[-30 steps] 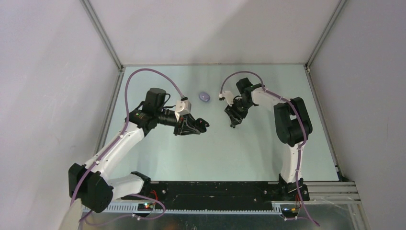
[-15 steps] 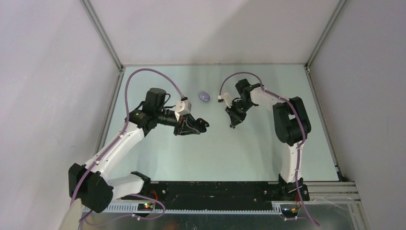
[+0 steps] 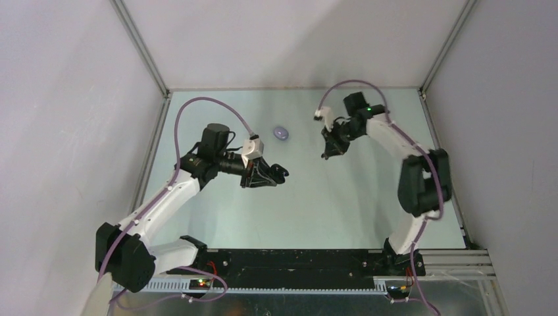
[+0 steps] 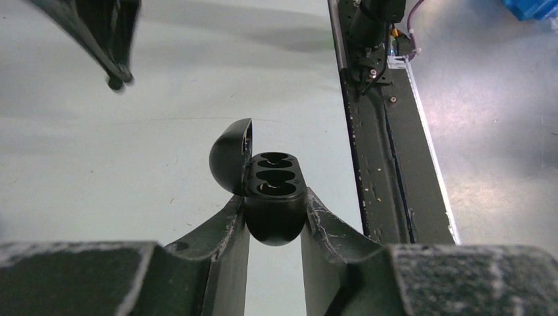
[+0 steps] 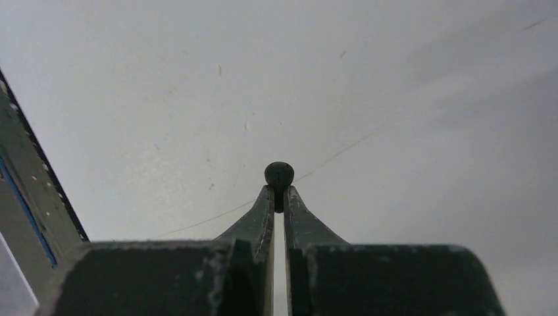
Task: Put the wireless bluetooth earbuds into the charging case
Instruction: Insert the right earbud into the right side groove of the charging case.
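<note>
My left gripper [image 4: 275, 205] is shut on a black charging case [image 4: 276, 227], held above the table with its lid hinged open to the left. Its two earbud wells face the camera. In the top view this gripper [image 3: 278, 175] sits left of centre. My right gripper [image 5: 279, 195] is shut on a small black earbud [image 5: 279, 174] pinched at its fingertips. In the top view the right gripper [image 3: 327, 153] hangs up and to the right of the case, well apart from it. The same earbud [image 4: 116, 83] shows at the upper left of the left wrist view.
A pale lilac oval case [image 3: 281, 133] lies closed on the table behind and between the two grippers. Enclosure walls with metal frame posts bound the table left, right and back. The black base rail [image 3: 296, 260] runs along the near edge.
The right gripper has shut on the black earbud and moved up, its elbow swinging outward. The left arm with the case has barely moved.
</note>
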Robot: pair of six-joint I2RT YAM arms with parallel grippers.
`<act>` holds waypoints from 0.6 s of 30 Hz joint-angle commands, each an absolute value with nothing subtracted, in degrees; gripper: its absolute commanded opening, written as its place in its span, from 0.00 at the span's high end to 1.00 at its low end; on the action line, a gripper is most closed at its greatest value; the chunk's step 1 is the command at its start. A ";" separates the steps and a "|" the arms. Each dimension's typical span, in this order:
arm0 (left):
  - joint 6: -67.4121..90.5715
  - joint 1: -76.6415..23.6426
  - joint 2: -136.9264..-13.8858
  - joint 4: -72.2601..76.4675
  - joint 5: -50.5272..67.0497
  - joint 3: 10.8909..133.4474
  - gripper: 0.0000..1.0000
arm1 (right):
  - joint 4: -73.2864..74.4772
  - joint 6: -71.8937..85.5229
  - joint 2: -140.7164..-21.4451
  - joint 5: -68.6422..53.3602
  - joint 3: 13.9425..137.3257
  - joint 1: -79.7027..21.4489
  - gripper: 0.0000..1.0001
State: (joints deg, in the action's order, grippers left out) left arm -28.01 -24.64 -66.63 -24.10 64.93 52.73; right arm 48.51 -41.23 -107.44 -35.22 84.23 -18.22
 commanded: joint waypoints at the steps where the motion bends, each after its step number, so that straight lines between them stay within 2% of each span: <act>1: -20.34 -25.03 -65.53 -13.55 67.56 51.26 0.99 | 46.76 -36.89 -93.60 -42.51 84.16 -16.35 1.00; 7: -11.88 -25.31 -65.74 -5.75 69.06 49.72 0.99 | 36.81 -27.74 -76.30 -44.46 80.23 -18.42 1.00; 11: -9.94 -25.31 -65.85 -3.71 69.65 49.13 0.99 | 23.36 -19.81 -67.36 -45.69 73.38 -21.30 1.00; 18: -7.65 -25.36 -66.20 -2.00 70.90 48.96 0.99 | 15.01 -15.06 -62.24 -47.27 66.77 -29.49 1.00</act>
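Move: The right gripper already holds the earbud above the table. The open charging case in the left gripper is about 16 cm back, 14 cm to the left and 13 cm above it. The purple case lies some 13 cm ahead, 13 cm to the left and 8 cm below the right gripper, the other black earbud about 25 cm to its left, 1 cm back and 8 cm below. The charging case sits in the left fingertips, about 1 cm right of the hand point. Lift the right gripper fast, about 24 cm, nearly straight up at first, then sweep it back 11 cm and some 5 cm left towards the charging case, keeping the earbud pinched. Swing the fingers up meanwhile from steeply down to nearly level, pointing left at the case. Ease the left gripper slightly up and right, tilting its held case a little. ##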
